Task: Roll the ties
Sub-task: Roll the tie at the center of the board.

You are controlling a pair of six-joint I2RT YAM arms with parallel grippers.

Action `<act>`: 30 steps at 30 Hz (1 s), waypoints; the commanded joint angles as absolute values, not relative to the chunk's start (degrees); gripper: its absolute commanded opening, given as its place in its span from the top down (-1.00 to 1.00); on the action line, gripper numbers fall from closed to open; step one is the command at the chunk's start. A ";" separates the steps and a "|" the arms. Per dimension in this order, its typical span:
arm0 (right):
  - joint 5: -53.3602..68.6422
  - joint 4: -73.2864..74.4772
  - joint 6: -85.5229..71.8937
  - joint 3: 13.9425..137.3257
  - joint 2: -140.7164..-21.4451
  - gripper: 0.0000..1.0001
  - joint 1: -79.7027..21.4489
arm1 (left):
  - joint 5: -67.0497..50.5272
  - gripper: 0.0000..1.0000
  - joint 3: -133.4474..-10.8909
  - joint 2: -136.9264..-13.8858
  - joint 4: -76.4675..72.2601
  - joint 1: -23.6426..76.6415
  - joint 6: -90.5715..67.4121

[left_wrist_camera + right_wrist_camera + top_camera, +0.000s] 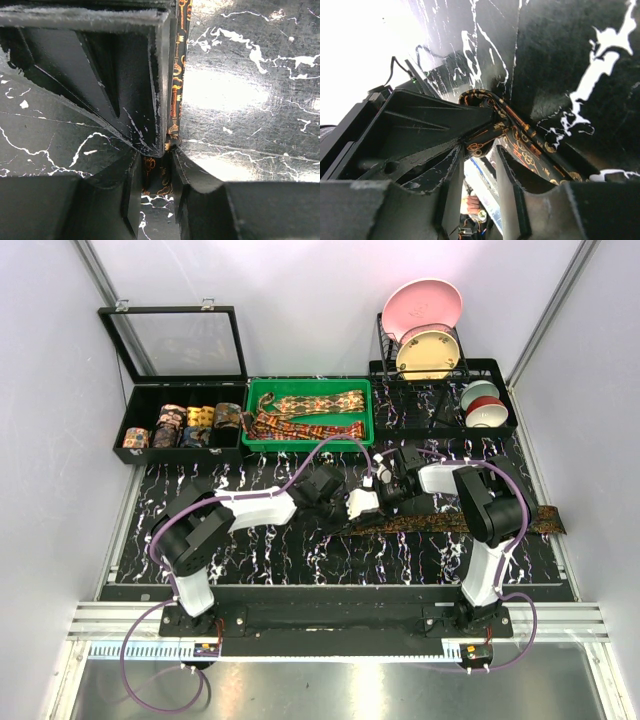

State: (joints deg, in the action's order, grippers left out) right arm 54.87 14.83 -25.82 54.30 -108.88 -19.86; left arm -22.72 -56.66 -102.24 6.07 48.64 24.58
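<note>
A dark tie (500, 520) with a gold and orange pattern lies across the black marbled table, running right from the middle. My left gripper (350, 516) meets my right gripper (385, 494) at its left end. In the left wrist view the tie's end (156, 176) fills the gap between the left gripper's (156, 158) jaws, and the rest of the tie (175, 90) runs away along the right gripper's finger. In the right wrist view the tie (525, 150) curls into a small fold at the right gripper's (479, 150) tips, whose jaws stand apart with light showing between them.
A green tray (258, 410) at the back holds more patterned ties (310, 402). Left of it an open black box (132, 415) holds several rolled ties (185, 425). At the back right stand a dish rack with plates (425, 330) and stacked bowls (482, 405).
</note>
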 commanded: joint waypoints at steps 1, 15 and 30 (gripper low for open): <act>56.25 10.55 -26.45 54.32 -110.48 0.30 -20.57 | -21.88 0.40 -56.42 -105.64 10.81 48.16 24.43; 50.46 17.74 -22.15 56.16 -111.53 1.00 -20.57 | -26.10 -0.16 -56.08 -101.35 8.01 46.50 23.12; 43.07 23.64 -19.60 58.71 -111.62 1.00 -19.34 | -38.58 -0.70 -49.57 -95.88 -3.35 42.80 25.57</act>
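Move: The tie's roll sits between the left fingers, about 1 cm to the right of that hand's point and level with it. From the right hand the roll lies some 3 cm to the left, 1 cm below and straight across. The middle of the flat tail is roughly 20 cm to the right hand's right and 2 cm below it; the green tray's middle is about 27 cm ahead and 15 cm left of that hand. Right hand pinches the roll's right edge, sinking 2 cm; left opens and lets go, rising about 3.5 cm. ##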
